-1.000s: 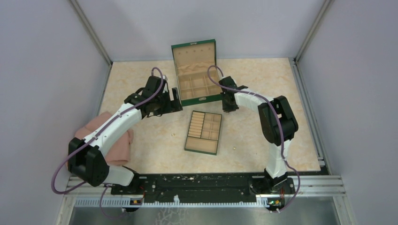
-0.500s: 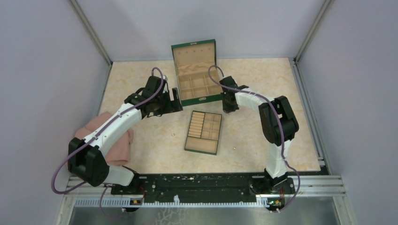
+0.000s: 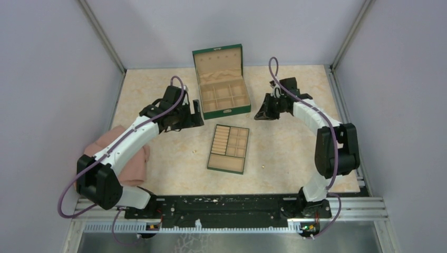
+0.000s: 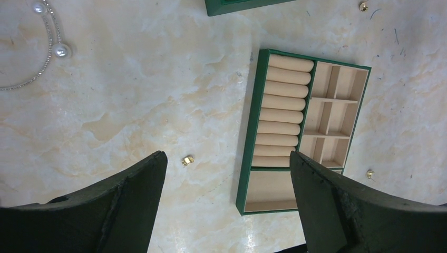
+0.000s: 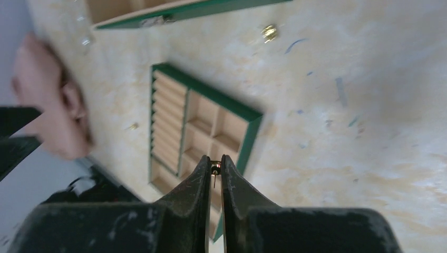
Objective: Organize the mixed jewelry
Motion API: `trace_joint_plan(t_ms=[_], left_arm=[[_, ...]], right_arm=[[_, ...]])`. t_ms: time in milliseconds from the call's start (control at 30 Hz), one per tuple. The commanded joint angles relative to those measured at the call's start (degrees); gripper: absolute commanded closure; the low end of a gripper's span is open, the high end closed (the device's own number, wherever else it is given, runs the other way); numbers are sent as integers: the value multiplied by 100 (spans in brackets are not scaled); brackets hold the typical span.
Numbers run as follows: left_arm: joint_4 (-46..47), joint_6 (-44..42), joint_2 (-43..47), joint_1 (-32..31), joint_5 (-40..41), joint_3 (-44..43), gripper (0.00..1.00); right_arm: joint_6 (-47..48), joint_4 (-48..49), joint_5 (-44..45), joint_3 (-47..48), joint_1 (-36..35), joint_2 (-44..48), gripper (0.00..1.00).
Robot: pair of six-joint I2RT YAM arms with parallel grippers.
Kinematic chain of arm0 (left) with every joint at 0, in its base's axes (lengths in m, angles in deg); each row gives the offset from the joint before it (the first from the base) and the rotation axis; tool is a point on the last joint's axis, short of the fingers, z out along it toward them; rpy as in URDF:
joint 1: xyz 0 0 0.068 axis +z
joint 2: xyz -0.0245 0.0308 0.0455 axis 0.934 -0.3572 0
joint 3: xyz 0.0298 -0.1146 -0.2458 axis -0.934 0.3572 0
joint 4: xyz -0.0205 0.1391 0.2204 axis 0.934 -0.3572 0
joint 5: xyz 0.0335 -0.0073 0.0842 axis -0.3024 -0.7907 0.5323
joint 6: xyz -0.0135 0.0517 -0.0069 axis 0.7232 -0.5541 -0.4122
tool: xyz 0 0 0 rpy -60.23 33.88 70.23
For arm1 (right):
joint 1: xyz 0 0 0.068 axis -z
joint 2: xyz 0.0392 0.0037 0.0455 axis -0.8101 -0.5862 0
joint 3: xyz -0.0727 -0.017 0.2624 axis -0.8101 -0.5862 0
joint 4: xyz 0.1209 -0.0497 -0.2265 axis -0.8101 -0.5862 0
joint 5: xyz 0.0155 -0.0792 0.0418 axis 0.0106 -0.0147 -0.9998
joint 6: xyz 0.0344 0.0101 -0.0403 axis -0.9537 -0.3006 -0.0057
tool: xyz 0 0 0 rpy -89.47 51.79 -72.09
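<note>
My right gripper [image 5: 215, 161] is shut on a tiny gold stud earring [image 5: 215, 168] with its pin showing between the tips. It is held up off the table, right of the green box [image 3: 221, 81]. In the top view that gripper [image 3: 260, 115] points toward the box's front right corner. My left gripper [image 4: 226, 161] hangs open above the table, left of the divided tray [image 4: 303, 126]. A small gold piece [image 4: 187, 160] lies just inside its left finger. More jewelry lies loose: a pearl chain [image 4: 50, 47], gold studs [image 4: 363, 6] [image 4: 370, 173] and another stud [image 5: 270, 32].
The beige divided tray [image 3: 229, 148] lies in front of the open green box. A pink cloth [image 3: 132, 158] lies at the left under my left arm. Grey walls enclose the table on three sides.
My right arm has risen and turned, staying by the box's front right corner, with its jaws now closed on the stud. The left arm has not moved.
</note>
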Motion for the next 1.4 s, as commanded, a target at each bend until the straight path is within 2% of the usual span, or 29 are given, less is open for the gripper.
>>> trace_joint_plan(t_ms=[0,133,333,467,600,800,900,1033,1233,1367], left_arm=[[-116,-281,14,82,58,-101,8],[-161,-436,-13,158,-92,-201,7],[-181,-701,-18,247,-465,-305,8],[-175,-733,29,274,-568,-304,8],[-140,-721,57,283,-672,-249,8],[-42,-698,98,283,-869,-137,8],[24,-620,115,283,-914,-66,8],[59,-586,72,284,-969,-38,8],[6,-621,11,286,-899,-120,8],[-19,-598,-17,286,-859,-119,8]], right_arm=[[-474,759,-2328,-416,178,558,98],[-836,1294,-3187,-767,203,784,97],[-1294,2043,-4020,-1177,203,1007,96],[-860,1396,-4062,-1037,203,986,96],[-548,718,-3550,-892,203,958,96],[-759,619,-2292,-891,75,877,96],[-786,487,-1339,-763,-213,846,96],[-1114,822,-480,-768,-659,721,96],[-1333,1151,196,-723,-807,446,96],[-1180,1042,296,-442,-818,118,95]])
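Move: The right hand holds a gold earring; the tray's small compartments lie about 5 cm back, 5 cm to its left and 9 cm below. The open jewelry box stands some 14 cm ahead and 11 cm left of that hand, and a loose gold piece lies about 16 cm back and 4 cm right. From the left hand the compartments are roughly level ahead, 16 cm right and 14 cm down. Still pinching the earring, the right hand rises about 7 cm back-left, then sinks 8 over the tray's compartments. ##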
